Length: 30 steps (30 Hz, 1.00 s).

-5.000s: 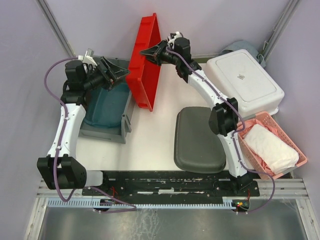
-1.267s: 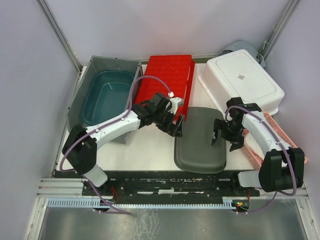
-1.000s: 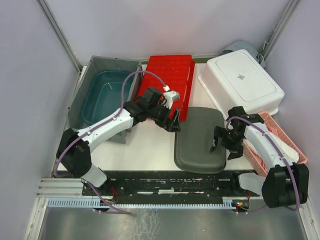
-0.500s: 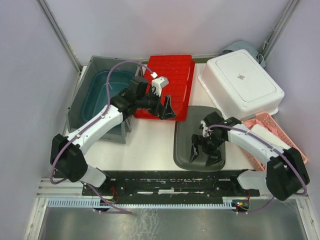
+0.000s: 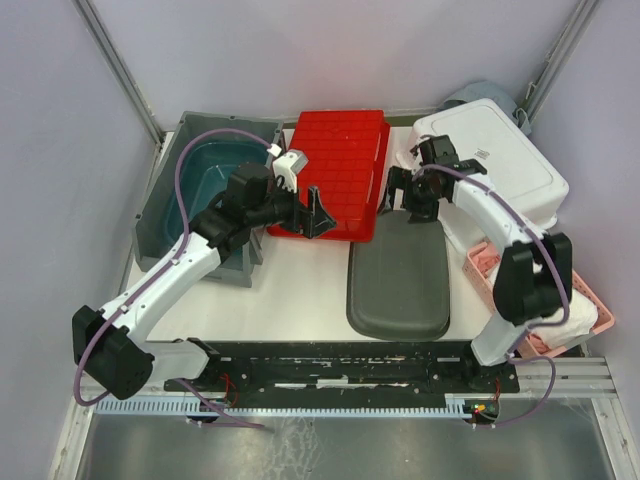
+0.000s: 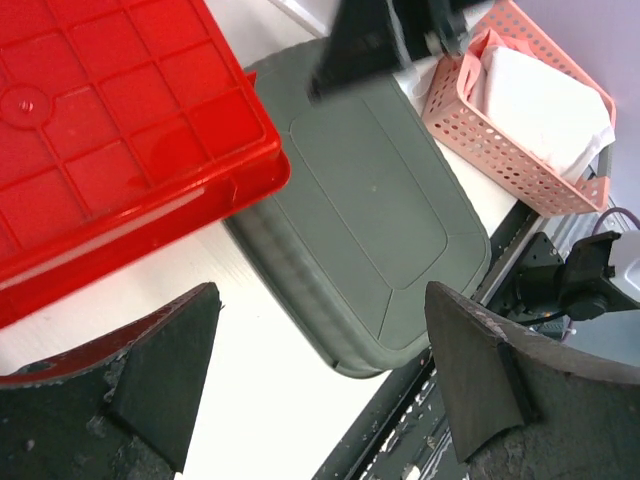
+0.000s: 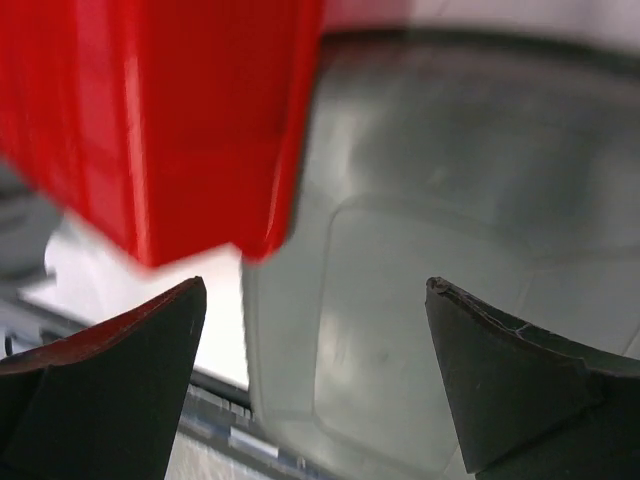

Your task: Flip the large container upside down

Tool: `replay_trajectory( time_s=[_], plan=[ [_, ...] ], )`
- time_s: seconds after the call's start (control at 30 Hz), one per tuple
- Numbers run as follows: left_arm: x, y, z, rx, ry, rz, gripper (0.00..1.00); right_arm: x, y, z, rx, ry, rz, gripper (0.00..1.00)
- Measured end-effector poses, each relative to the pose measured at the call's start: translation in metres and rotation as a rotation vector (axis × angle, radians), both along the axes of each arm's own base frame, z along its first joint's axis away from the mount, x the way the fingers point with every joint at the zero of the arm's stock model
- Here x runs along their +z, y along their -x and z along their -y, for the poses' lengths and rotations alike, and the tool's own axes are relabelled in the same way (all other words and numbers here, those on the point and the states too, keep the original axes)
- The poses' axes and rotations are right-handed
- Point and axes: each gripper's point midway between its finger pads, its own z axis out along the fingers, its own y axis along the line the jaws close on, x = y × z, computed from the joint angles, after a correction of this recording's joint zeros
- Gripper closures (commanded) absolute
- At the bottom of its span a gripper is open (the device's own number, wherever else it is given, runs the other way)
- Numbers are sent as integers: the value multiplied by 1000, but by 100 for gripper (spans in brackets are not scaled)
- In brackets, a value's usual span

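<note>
The large red container [image 5: 335,165] lies bottom up at the back middle of the table, its ribbed underside facing me. My left gripper [image 5: 318,213] hovers open over its near edge, with nothing between the fingers. In the left wrist view the red container [image 6: 120,130] fills the upper left, above the left gripper [image 6: 320,300]. My right gripper [image 5: 408,192] stands open just right of the container, over the far end of a dark grey tub. The right wrist view shows the red container's corner [image 7: 170,120] above the open right gripper [image 7: 315,285], blurred.
A dark grey upturned tub [image 5: 400,270] lies right of centre. A grey bin [image 5: 160,215] holding a teal tub [image 5: 215,185] stands at the left. A white upturned tub [image 5: 495,160] is at the back right, with a pink basket [image 5: 590,300] holding white cloth in front of it.
The red container, held on edge by my right gripper five seconds ago, lies bottom up. In the last second my left gripper drew back left and my right arm swung to the container's right side.
</note>
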Motion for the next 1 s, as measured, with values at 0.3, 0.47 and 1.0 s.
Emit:
replay_trajectory(
  time_s=[0.3, 0.47, 1.0],
  plan=[
    [-7, 4, -6, 78, 27, -54, 5, -25, -143, 36, -195, 14, 58, 1],
    [-13, 8, -3, 80, 30, -82, 4, -37, -145, 44, -217, 46, 39, 1],
    [-125, -6, -3, 187, -80, -256, 8, -89, -5, 71, -260, 108, -172, 1]
  ],
)
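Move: The green-grey container lies upside down, its middle about 11 cm back from the right hand, straight in line sideways, and 12 cm below. From that hand the red container is some 13 cm ahead and 17 cm left, the white container about 12 cm ahead and 23 cm right. From the left hand the green-grey container is roughly 5 cm back, 21 cm right and 22 cm below, and the red one 15 cm ahead and 4 cm right. Forward about 15 cm over the far edge of the green-grey container, the right hand reaches, then drops and comes straight back almost as far, bearing to the right all the while, its open gripper coming against the far wall and dragging the container towards the base. The left hand, also open, sinks about 12 cm in front of the red container, tipping further down. ##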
